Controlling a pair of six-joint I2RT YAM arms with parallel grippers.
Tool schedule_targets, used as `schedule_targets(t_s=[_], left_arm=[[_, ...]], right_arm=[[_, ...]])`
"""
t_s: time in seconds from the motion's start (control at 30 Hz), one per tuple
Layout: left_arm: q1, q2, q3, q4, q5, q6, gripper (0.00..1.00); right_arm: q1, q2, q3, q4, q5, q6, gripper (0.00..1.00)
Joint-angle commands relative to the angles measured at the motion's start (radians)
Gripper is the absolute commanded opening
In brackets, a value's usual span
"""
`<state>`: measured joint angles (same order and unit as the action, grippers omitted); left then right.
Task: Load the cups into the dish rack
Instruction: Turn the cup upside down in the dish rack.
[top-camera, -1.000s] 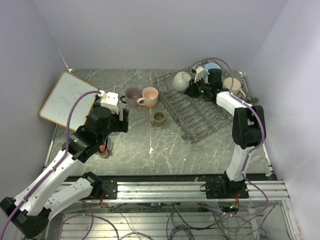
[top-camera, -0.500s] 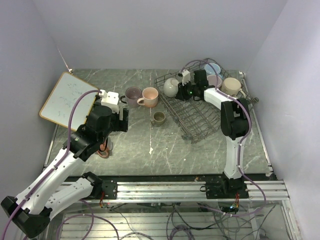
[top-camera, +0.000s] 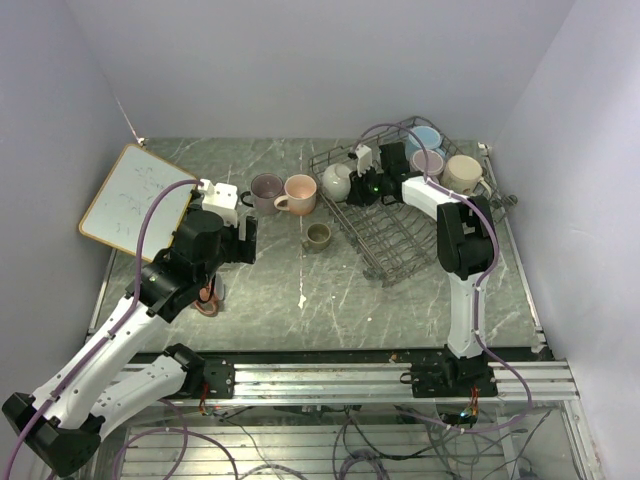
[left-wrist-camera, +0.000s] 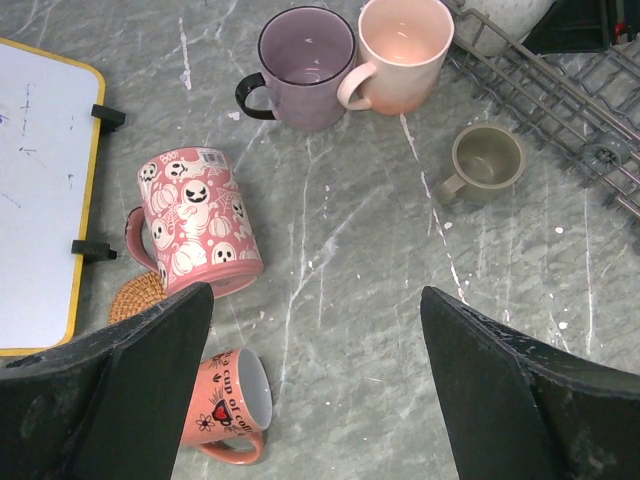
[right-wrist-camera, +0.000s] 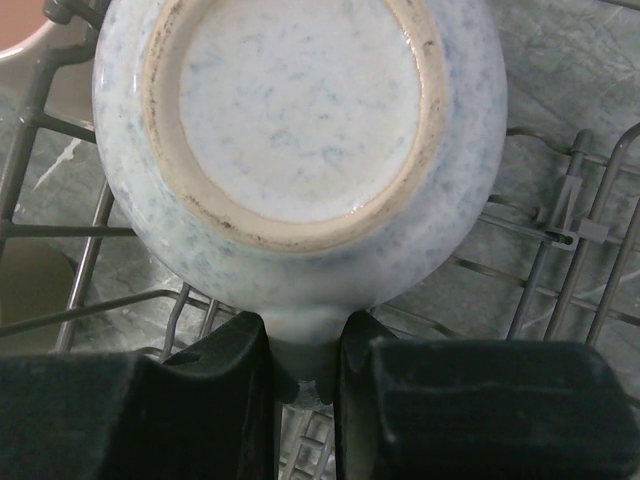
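My right gripper (top-camera: 353, 186) is shut on the handle of a pale speckled cup (right-wrist-camera: 300, 130), holding it bottom-up over the left end of the dish rack (top-camera: 392, 225). Three cups stand at the rack's far right: light blue (top-camera: 428, 137), pink (top-camera: 430, 160) and cream (top-camera: 462, 172). On the table are a mauve cup (left-wrist-camera: 305, 65), a peach cup (left-wrist-camera: 402, 50), a small olive cup (left-wrist-camera: 486, 162), a pink skull-print cup (left-wrist-camera: 195, 220) and an orange cup (left-wrist-camera: 228, 405) on its side. My left gripper (left-wrist-camera: 315, 300) hangs open above the table between them.
A wood-framed whiteboard (top-camera: 135, 200) lies at the far left. A cork coaster (left-wrist-camera: 135, 298) sits partly under the skull-print cup. The rack's wires (right-wrist-camera: 560, 240) run close under the held cup.
My right arm has carried the speckled cup a little leftward and down, at the rack's left end. The left arm has not moved.
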<state>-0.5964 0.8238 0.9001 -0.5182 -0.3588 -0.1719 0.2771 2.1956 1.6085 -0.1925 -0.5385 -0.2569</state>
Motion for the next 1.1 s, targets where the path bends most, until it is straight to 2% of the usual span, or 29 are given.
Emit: schedule_targets(t_s=[0.0, 0.23, 0.43, 0.67, 0.83, 1.07], left_arm=[[0.014, -0.003, -0.008, 0.025, 0.017, 0.013, 0.95], [0.015, 0.001, -0.008, 0.024, 0.017, 0.013, 0.95], [0.015, 0.001, -0.009, 0.024, 0.014, 0.013, 0.95], [0.015, 0.001, -0.009, 0.024, 0.014, 0.013, 0.95], [0.015, -0.001, -0.009, 0.022, 0.011, 0.012, 0.95], [0.016, -0.005, -0.008, 0.022, 0.011, 0.012, 0.95]], right_arm=[[0.000, -0.022, 0.023, 0.045, -0.013, -0.035, 0.05], [0.000, -0.015, 0.021, 0.021, -0.008, -0.048, 0.17], [0.002, -0.009, 0.029, 0.014, -0.005, -0.045, 0.19], [0.007, -0.007, 0.036, 0.002, -0.002, -0.048, 0.27], [0.008, -0.016, 0.032, 0.002, -0.007, -0.045, 0.37], [0.008, -0.081, 0.008, 0.007, -0.024, -0.041, 0.58]])
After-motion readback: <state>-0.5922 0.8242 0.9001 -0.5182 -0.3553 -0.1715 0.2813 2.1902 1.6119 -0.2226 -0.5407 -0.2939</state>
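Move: The right hand already grips the speckled cup's handle. The cup is upside down in the rack's left corner, its middle about 4 cm ahead and 5 cm left of that hand, roughly level. The peach cup stands some 14 cm left and 1 cm ahead, the small olive cup about 9 cm left and 9 cm back. From the left hand, the speckled cup is about 26 cm ahead, 19 cm right and 20 cm lower. Down and slightly back and right, by barely half a centimetre each, the right hand eases the speckled cup into the rack's left corner. Then it practically stays put while the fingers spread from nearly shut to about half open, letting go of the handle on both sides; the hand rises back that half centimetre as they open. ##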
